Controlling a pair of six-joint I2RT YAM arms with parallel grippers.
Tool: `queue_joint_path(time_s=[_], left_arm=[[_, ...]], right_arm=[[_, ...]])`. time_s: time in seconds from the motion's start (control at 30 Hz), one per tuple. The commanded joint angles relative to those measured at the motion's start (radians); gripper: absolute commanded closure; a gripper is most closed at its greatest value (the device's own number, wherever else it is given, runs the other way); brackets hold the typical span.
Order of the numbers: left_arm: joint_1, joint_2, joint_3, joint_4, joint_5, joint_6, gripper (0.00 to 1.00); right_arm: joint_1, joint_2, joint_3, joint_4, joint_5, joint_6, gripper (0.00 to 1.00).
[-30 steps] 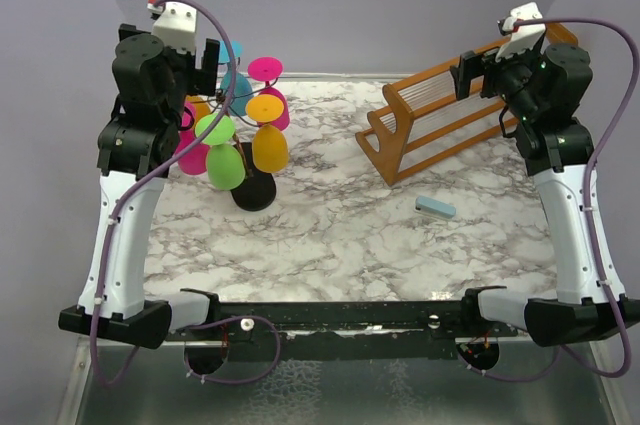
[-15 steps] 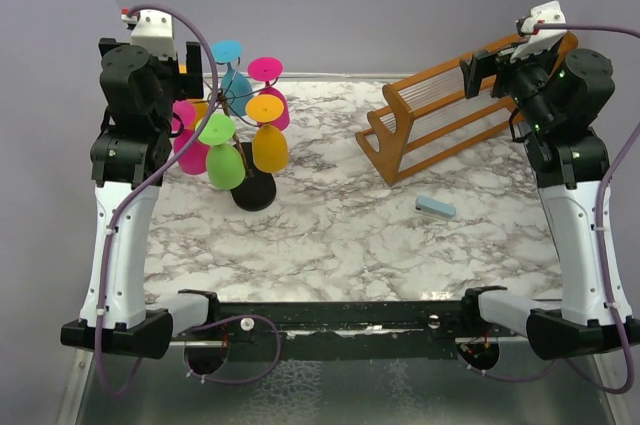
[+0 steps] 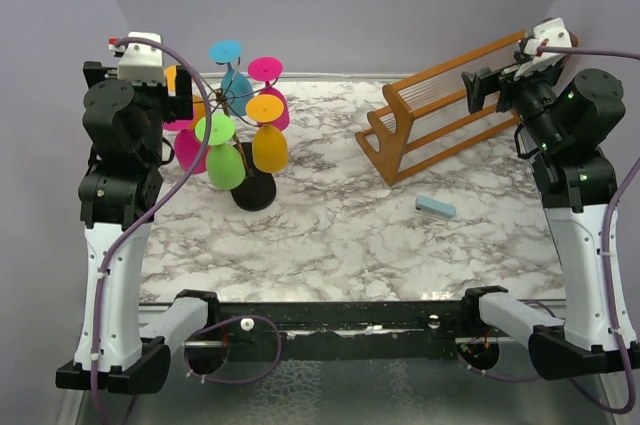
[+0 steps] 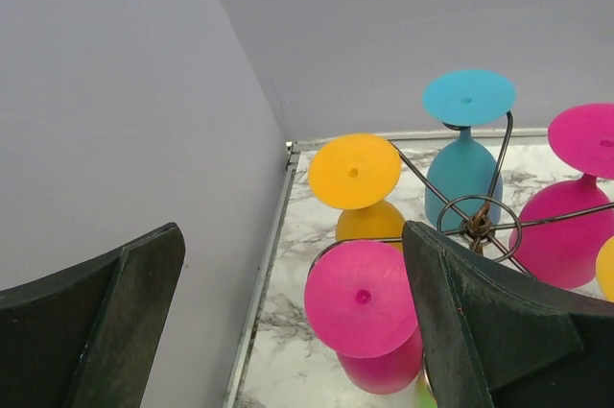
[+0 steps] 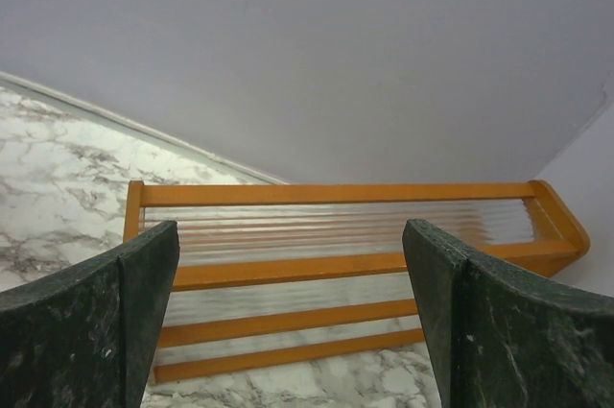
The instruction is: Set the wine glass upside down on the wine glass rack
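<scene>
The wine glass rack (image 3: 254, 190), a dark wire stand on a black oval base, stands at the back left of the marble table. Several coloured wine glasses hang upside down on it: green (image 3: 222, 155), orange (image 3: 268, 140), blue (image 3: 236, 85), pink (image 3: 266, 70). My left gripper (image 3: 180, 95) is raised just left of the rack, open and holding nothing. In the left wrist view my left gripper (image 4: 297, 322) looks down on a magenta glass (image 4: 363, 298), an orange glass (image 4: 353, 171) and the wire hub (image 4: 477, 227). My right gripper (image 3: 478, 88) is open and bare at the far right.
A large orange-brown wooden slatted rack (image 3: 440, 115) lies at the back right, filling the right wrist view (image 5: 336, 194) beyond the right gripper (image 5: 293, 322). A small light-blue block (image 3: 435, 207) lies on the marble right of centre. Purple walls close the back and both sides.
Both arms have drawn back outward: the left gripper moved left, away from the rack's glasses, and the right gripper moved right and up. Both stayed open.
</scene>
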Motion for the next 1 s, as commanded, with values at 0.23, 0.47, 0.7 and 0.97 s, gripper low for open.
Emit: queue_joint_path(time_s=[0.23,0.47,0.7,0.97], left_arm=[[0.04,-0.093,-0.058,0.045,0.068,-0.029,0.01],[0.046,-0.143,-0.12,0.038,0.085,-0.039,0.01],[0.068,-0.17,-0.135,0.011,0.156,-0.058,0.01],[0.075,-0.195,-0.132,-0.017,0.125,-0.071,0.01]], right_arm=[[-0.004,-0.072,-0.041,-0.051,-0.129,-0.041,0.0],[-0.004,-0.12,-0.066,-0.065,-0.131,-0.043,0.0],[-0.009,-0.149,-0.104,-0.064,-0.139,-0.014,0.0],[-0.032,-0.188,-0.111,-0.079,-0.14,-0.005,0.0]])
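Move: The wine glass rack, hung full with upside-down glasses, stands about 15 cm ahead of the left hand, 11 to its right and 18 below; its nearest pink glass is some 11 cm ahead and 2 right, an orange one 18 ahead, straight on. From the right hand the glass rack lies roughly 13 cm ahead, 48 left. The wooden rack is about 25 ahead of that hand, 3 left, 28 below. Both open, empty hands draw back about 4 cm, away from the racks, sinking slightly; the right swings slightly counter-clockwise. ##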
